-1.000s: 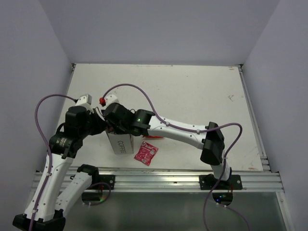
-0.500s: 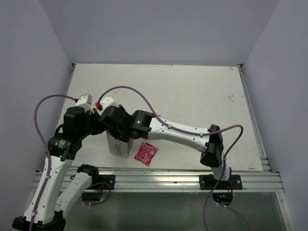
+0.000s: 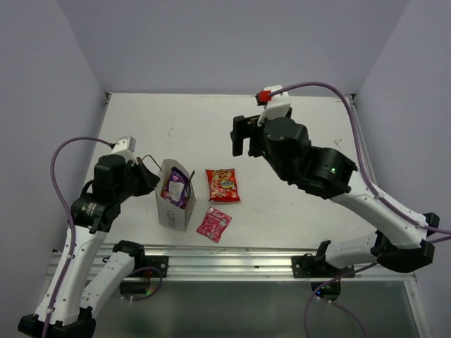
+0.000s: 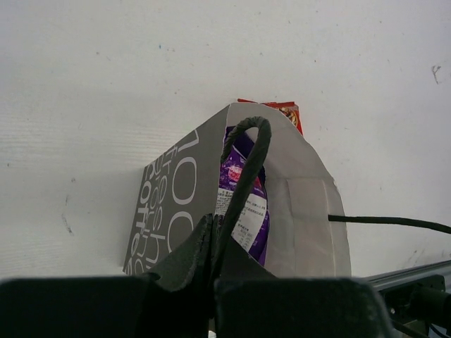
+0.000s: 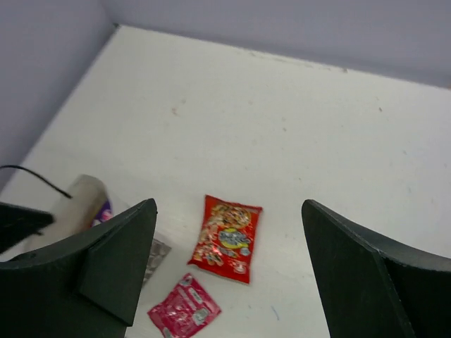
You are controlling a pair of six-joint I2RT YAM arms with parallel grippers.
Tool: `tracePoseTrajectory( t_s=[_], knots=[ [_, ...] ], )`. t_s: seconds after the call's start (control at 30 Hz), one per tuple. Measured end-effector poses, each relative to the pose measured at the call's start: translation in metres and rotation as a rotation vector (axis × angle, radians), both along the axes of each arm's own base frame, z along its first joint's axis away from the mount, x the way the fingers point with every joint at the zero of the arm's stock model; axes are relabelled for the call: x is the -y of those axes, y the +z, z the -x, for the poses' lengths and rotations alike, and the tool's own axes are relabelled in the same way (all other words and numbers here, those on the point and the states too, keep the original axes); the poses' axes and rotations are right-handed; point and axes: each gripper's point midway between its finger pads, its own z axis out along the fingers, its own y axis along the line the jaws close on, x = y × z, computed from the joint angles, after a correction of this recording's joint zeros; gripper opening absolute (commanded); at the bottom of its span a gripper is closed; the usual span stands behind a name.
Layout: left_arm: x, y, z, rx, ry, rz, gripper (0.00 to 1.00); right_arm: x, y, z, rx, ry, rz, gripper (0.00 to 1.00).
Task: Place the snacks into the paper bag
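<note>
The paper bag [image 3: 173,210] stands upright at the near left of the table, its mouth open. A purple packet [image 3: 175,186] sticks up inside it, seen close in the left wrist view [image 4: 244,204]. My left gripper [image 3: 146,177] is shut on the bag's dark cord handle [image 4: 248,158]. A red chip bag [image 3: 223,184] lies flat just right of the paper bag, and a pink-red sachet [image 3: 213,224] lies nearer the front. My right gripper [image 3: 246,136] hangs open and empty, high over the table's middle, with the red chip bag [image 5: 227,239] and sachet [image 5: 184,310] far below it.
A metal rail [image 3: 232,260] runs along the near edge of the table. Grey walls close in the left, back and right sides. The bag's second cord handle [image 4: 387,221] trails off to the right, and purple cables loop above both arms.
My right arm has pulled away from the bag's mouth, up and to the right, and its jaws have opened. The purple packet now sits in the bag. The left gripper has kept its hold.
</note>
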Motion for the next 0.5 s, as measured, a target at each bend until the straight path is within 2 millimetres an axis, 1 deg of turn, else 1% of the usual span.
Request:
tracePoseTrajectory(
  t_s=[0.03, 0.07, 0.1, 0.13, 0.17, 0.2, 0.27, 0.3, 0.33, 0.37, 0.4, 0.5],
  knots=[
    [0.0, 0.0, 0.0, -0.001, 0.0, -0.001, 0.0, 0.01, -0.019, -0.011, -0.024, -0.047, 0.023, 0.89],
    [0.0, 0.0, 0.0, -0.001, 0.001, -0.001, 0.0, 0.013, -0.037, -0.017, -0.047, -0.071, 0.05, 0.89],
    [0.0, -0.001, -0.001, -0.002, 0.002, -0.003, 0.0, 0.009, -0.068, -0.025, -0.091, -0.081, 0.096, 0.89],
    [0.0, -0.001, -0.001, -0.003, 0.002, -0.003, 0.0, 0.004, -0.094, -0.03, -0.127, -0.086, 0.14, 0.89],
    [-0.001, -0.001, -0.001, -0.003, 0.002, -0.006, 0.0, -0.005, -0.125, -0.035, -0.171, -0.08, 0.19, 0.89],
    [-0.001, -0.001, -0.001, -0.003, 0.004, -0.008, 0.0, -0.012, -0.152, -0.038, -0.208, -0.073, 0.232, 0.89],
    [-0.002, -0.001, -0.001, -0.002, 0.007, -0.01, 0.0, -0.022, -0.215, -0.042, -0.304, -0.057, 0.342, 0.89],
    [-0.002, -0.001, -0.001, -0.001, 0.009, -0.012, 0.0, -0.023, -0.242, -0.041, -0.349, -0.05, 0.389, 0.89],
    [-0.002, -0.001, -0.001, 0.0, 0.01, -0.012, 0.0, -0.024, -0.263, -0.04, -0.386, -0.044, 0.426, 0.89],
    [-0.003, -0.001, -0.001, 0.002, 0.011, -0.012, 0.0, -0.024, -0.278, -0.04, -0.415, -0.039, 0.449, 0.89],
    [-0.003, 0.0, -0.001, 0.004, 0.013, -0.012, 0.0, -0.024, -0.287, -0.041, -0.433, -0.039, 0.463, 0.89],
    [-0.004, 0.001, 0.001, 0.008, 0.014, -0.012, 0.0, -0.03, -0.298, -0.048, -0.447, -0.038, 0.448, 0.88]
  ],
)
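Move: The red packet lies about 5 cm ahead of the right hand, 5 cm to its left and some 41 cm below. The pink packet is roughly 10 cm back, 8 cm left of that hand, also on the table; the paper bag is about 4 cm back, 20 cm left, its middle 34 cm down. From the left hand the red packet is some 8 cm ahead, 17 cm right, 21 cm below. Right hand, open, plunges some 30 cm towards the red packet, fingers tipping down; left still holds the bag handle. ##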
